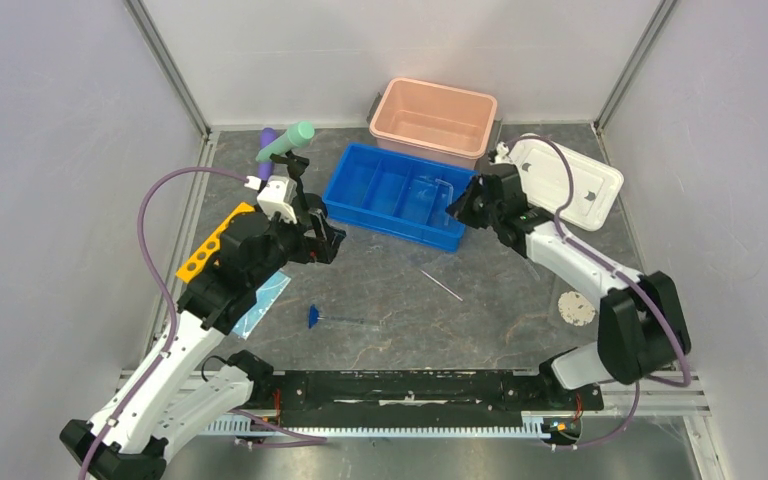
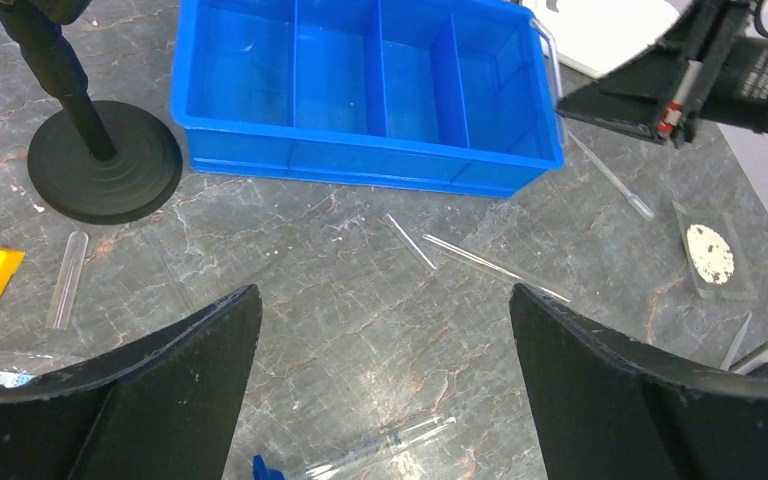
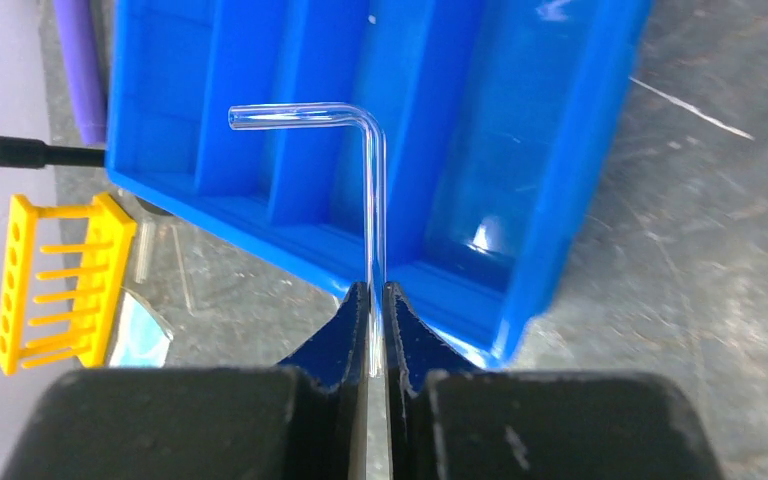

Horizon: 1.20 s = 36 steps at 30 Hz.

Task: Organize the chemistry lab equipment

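My right gripper [image 3: 376, 290] is shut on a clear bent glass tube [image 3: 372, 180], held upright over the right end of the blue divided tray [image 3: 560, 170]. From above, that gripper [image 1: 457, 208] hangs at the tray's right edge. My left gripper [image 2: 385, 300] is open over bare table with nothing between its fingers. A tiny blue funnel [image 2: 265, 468] on a clear tube lies just below it, and thin glass rods [image 2: 490, 262] lie ahead. Behind the black clamp stand [image 2: 105, 160] are mint-green and purple tubes [image 1: 290, 140]. The yellow rack [image 1: 210, 245] and light-blue mask [image 1: 265, 300] lie at left.
A pink bin [image 1: 430, 90] stands behind the tray, its white lid [image 1: 570, 180] to the right. A speckled round dish [image 1: 576, 308] lies near the right arm. A clear test tube [image 2: 65, 280] lies by the stand's base, and a thin pipette [image 2: 610, 175] right of the tray.
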{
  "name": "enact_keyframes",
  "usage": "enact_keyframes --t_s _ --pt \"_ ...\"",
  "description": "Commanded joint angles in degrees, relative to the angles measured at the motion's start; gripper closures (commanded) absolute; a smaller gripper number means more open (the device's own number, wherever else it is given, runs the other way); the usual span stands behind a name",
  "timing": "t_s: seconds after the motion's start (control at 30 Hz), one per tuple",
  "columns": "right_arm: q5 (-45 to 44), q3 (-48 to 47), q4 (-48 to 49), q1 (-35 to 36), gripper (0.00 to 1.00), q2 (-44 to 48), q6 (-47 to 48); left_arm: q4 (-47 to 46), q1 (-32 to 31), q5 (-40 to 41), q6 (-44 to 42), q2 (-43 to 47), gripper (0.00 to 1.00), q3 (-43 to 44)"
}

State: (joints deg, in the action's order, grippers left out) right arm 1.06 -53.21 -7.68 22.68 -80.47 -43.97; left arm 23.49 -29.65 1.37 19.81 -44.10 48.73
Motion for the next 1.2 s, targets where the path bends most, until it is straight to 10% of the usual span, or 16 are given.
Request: enact_keyframes --t_s 0.0,1.17 --pt "-3.3 -7.1 3.0 1.5 1.0 -5.7 -3.3 -2.5 -0.1 -0.7 -1.0 0.7 0.0 0.0" --pt "-15.1 -20.1 -6.5 1.7 0.92 -24.3 -4.9 -2.6 -0.1 -0.6 -1.0 1.0 0.0 -0.2"
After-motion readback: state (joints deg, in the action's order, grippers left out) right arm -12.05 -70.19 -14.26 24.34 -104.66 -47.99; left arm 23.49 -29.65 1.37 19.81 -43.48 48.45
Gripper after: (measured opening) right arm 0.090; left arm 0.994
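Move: The bent glass tube is already held in the right hand's shut fingers. The blue box's rightmost compartment, where the tube is taken, is about 8 cm straight ahead of that hand and 12 cm below. The peach bin stands some 16 cm beyond the compartment and 3 cm left of it; the white tray lies about 13 cm ahead and 22 cm right of the hand. From the left hand, the compartment is roughly 19 cm ahead, 24 cm right and 23 cm below. The bent glass tube is carried by the right hand over the blue box's right end, first about 5 cm forward nearly level, then mainly down, some 7 cm, into the mouth of the rightmost compartment. Meanwhile the fingers tip about 10 degrees further down and the hand turns about as much clockwise, keeping its pinch on the tube. ##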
